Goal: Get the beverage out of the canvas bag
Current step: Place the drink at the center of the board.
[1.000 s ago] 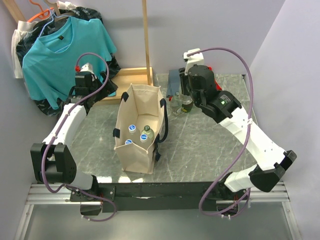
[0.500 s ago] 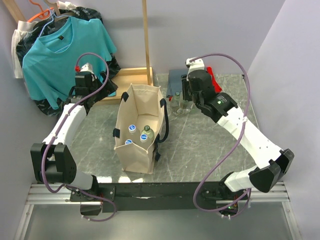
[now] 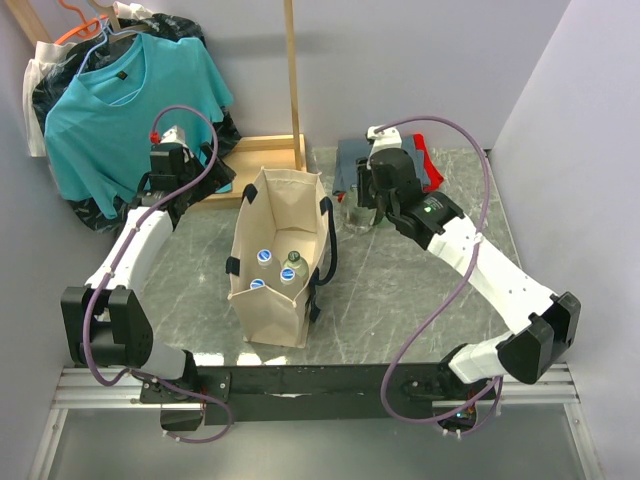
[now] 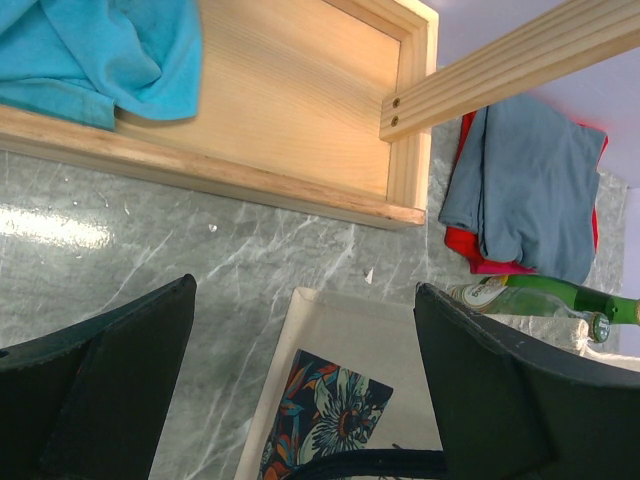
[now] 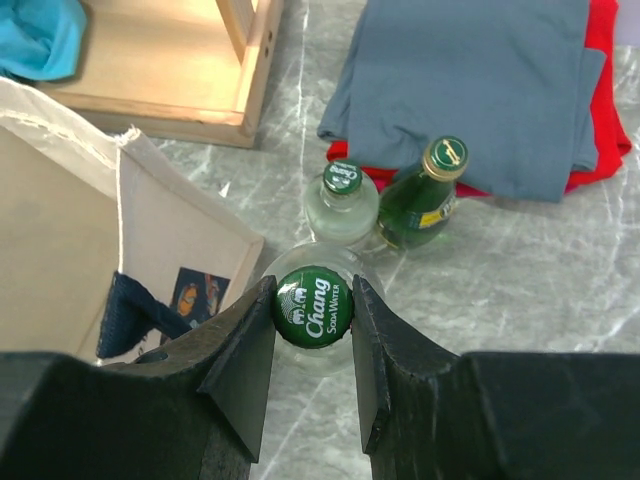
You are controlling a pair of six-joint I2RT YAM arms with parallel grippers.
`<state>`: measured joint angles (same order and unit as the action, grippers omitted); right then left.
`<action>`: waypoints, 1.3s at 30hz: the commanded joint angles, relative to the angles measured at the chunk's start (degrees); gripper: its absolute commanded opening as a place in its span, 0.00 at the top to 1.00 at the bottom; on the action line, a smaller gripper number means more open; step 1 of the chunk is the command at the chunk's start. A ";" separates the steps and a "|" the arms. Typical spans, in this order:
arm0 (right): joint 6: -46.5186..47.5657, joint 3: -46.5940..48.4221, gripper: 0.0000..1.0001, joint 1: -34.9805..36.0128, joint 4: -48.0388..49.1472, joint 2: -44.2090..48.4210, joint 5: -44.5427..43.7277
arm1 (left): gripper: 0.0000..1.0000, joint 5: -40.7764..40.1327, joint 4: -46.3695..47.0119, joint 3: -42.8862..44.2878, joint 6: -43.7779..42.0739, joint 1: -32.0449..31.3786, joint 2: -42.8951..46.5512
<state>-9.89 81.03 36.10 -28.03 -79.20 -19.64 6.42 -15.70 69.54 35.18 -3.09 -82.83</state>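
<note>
The beige canvas bag (image 3: 270,295) stands open mid-table with several capped bottles (image 3: 265,257) inside. My right gripper (image 5: 313,305) is shut on the green "Chang" cap of a clear beverage bottle (image 5: 313,300), held upright outside the bag, just right of its far corner (image 5: 190,240). I cannot tell whether the bottle touches the table. In the top view that gripper (image 3: 362,205) is right of the bag's far end. My left gripper (image 4: 305,290) hangs open and empty over the table, near the bag's far left (image 3: 195,185).
Two more bottles, one clear (image 5: 342,200) and one green (image 5: 425,200), stand just beyond the held one. Folded grey and red clothes (image 5: 470,80) lie behind them. A wooden rack base (image 4: 250,90) and a teal shirt (image 3: 120,90) sit at the back left.
My right arm has lowered, keeping its grip on the bottle, which now sits close in front of the two standing bottles. The left arm has not moved.
</note>
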 commanded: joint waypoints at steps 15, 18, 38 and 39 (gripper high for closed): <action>-3.47 -3.43 1.00 -0.50 17.66 -2.27 -0.49 | 0.04 0.00 1.03 0.51 -0.64 -0.33 1.44; -4.43 -4.13 1.00 -0.41 18.80 -3.07 -0.31 | 0.04 -0.09 0.85 0.69 -0.55 -0.33 1.44; -4.08 -6.77 1.00 -0.24 22.67 -8.43 -1.10 | 0.04 -0.88 0.41 0.86 -0.90 -0.33 1.35; -3.91 -6.94 1.00 -0.15 23.11 -8.60 -1.36 | 0.04 -0.96 0.50 0.78 -0.90 -0.33 1.27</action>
<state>-14.04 72.69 36.05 -14.96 -89.03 -18.37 6.17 -15.79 69.54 34.96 -3.09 -82.83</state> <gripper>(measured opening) 0.402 0.966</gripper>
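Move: The held soda water bottle hangs under the right hand. Its likely spot on the table lies about 30 cm below, 4 cm ahead and 3 cm left. The standing clear bottle is about 11 cm ahead, 1 cm left and 21 cm down; the green bottle is 12 cm ahead and 5 cm right. The canvas bag's middle is some 17 cm left and 9 cm back. From the left hand the spot is roughly 31 cm right, 4 cm back and 23 cm down. The soda water bottle, still pinched at its neck just under the cap, is lowered by the right hand about 9 cm towards the table on the near side of the standing clear bottle. It also drifts some 3 cm forward and 3 cm left, the wrist tipping down about 5 degrees. The fingers keep their hold, and the hand is still sinking at the end. ##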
